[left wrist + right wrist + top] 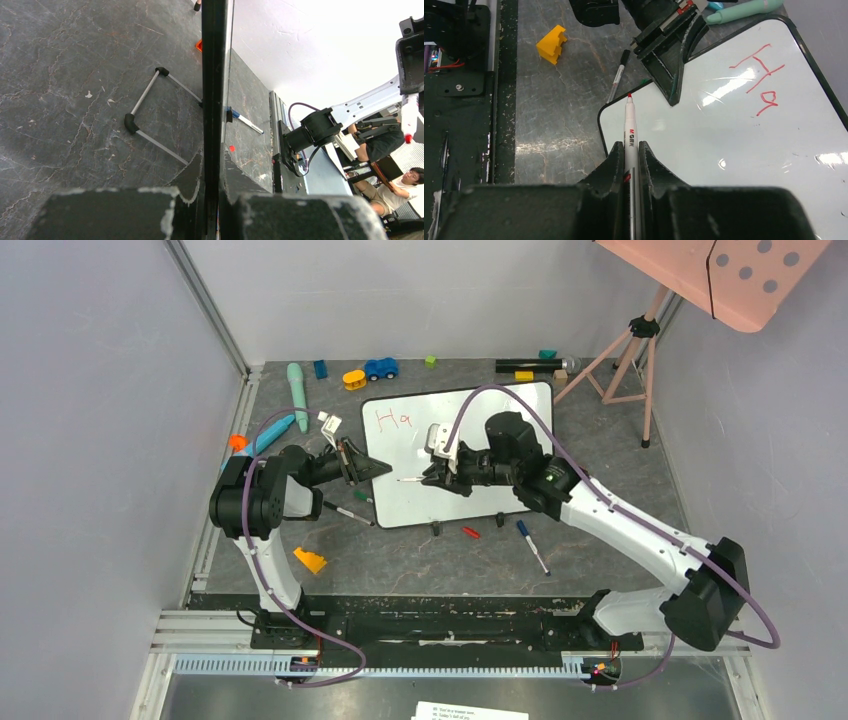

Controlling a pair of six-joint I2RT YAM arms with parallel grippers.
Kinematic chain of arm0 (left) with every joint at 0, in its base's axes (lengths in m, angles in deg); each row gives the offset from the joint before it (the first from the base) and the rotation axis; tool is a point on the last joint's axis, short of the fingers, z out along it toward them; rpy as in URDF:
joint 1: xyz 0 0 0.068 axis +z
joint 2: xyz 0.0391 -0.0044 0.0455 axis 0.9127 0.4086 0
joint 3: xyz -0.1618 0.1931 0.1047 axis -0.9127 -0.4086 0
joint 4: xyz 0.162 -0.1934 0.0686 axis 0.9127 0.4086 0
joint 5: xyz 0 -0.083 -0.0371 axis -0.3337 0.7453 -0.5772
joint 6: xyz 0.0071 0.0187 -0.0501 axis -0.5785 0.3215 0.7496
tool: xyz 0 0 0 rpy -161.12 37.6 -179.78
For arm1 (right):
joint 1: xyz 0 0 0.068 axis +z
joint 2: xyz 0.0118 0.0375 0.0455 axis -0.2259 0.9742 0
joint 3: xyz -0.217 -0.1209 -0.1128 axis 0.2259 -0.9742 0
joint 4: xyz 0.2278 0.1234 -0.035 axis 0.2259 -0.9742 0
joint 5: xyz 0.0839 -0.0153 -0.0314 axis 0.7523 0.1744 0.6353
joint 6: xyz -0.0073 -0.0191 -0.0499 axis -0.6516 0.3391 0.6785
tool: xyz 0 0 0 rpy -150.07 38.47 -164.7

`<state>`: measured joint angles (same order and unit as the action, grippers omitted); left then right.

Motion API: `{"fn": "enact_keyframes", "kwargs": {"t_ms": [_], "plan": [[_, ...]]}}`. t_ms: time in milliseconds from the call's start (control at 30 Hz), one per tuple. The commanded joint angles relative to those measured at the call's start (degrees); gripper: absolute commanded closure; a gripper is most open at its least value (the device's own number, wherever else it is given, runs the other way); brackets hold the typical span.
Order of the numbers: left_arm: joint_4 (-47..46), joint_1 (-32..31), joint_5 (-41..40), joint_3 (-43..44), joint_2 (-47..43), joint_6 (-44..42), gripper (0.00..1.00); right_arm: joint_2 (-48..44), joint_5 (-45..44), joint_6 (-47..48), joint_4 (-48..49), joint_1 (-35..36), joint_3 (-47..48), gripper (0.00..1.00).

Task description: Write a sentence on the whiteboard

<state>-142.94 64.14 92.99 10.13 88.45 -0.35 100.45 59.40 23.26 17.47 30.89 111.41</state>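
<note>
The whiteboard is propped up off the table, mid-table, glossy white with a thin black rim. Of the sentence, only the red letters "Ha" show, near the board's far-left corner; they appear again as "Ha" in the right wrist view. My left gripper is shut on the board's left edge, and the black rim runs straight between its fingers. My right gripper is shut on a white red-tipped marker. The marker's tip points left over the board below the letters; whether it touches the board I cannot tell.
A black-capped marker and a yellow block lie left of the board. A blue marker and a red cap lie in front of it. Toy cars, teal tools and a tripod under a pink dotted panel stand behind.
</note>
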Motion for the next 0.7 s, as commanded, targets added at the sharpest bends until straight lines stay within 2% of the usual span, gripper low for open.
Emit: {"fn": "enact_keyframes", "kwargs": {"t_ms": [0, 200, 433, 667], "plan": [[-3.0, -0.4, 0.4, -0.6, -0.5, -5.2, 0.98, 1.4, -5.7, -5.0, 3.5, -0.4, 3.3, 1.0], [-3.0, -0.4, 0.4, -0.7, -0.6, -5.1, 0.98, 6.7, -27.4, -17.2, 4.2, -0.4, 7.4, 1.0], [-3.0, -0.3, 0.5, -0.6, -0.5, -5.1, 0.98, 5.0, -33.8, -21.0, 10.9, -0.4, 3.1, 1.0], [-3.0, -0.4, 0.5, -0.4, -0.3, -5.0, 0.98, 7.8, -37.8, -20.0, 11.4, -0.4, 6.2, 1.0]]}}
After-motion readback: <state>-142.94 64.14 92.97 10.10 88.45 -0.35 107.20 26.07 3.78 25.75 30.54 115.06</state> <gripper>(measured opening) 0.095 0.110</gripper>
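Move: The bare patch of whiteboard just right of the red "a" lies about 15 cm ahead of the right hand, 2 cm to its left and 4 cm below. The "a" sits some 3 cm to the left of that patch and roughly level with it, the "H" 8 cm to its left. The left gripper is about 3 cm ahead of the right hand, 9 cm left and 12 lower. From the left hand the patch lies 12 cm ahead, 7 right and 8 up. The red marker, still pinched in the right fingers, is brought back to the writing line: the right hand goes forward about 10 cm over the whiteboard, easing slightly right in the later part, while the wrist swings clockwise nearly 40 degrees so the tip comes round close beside the "a". Whether the tip touches can't be seen. The left gripper keeps its hold on the board's left edge. ##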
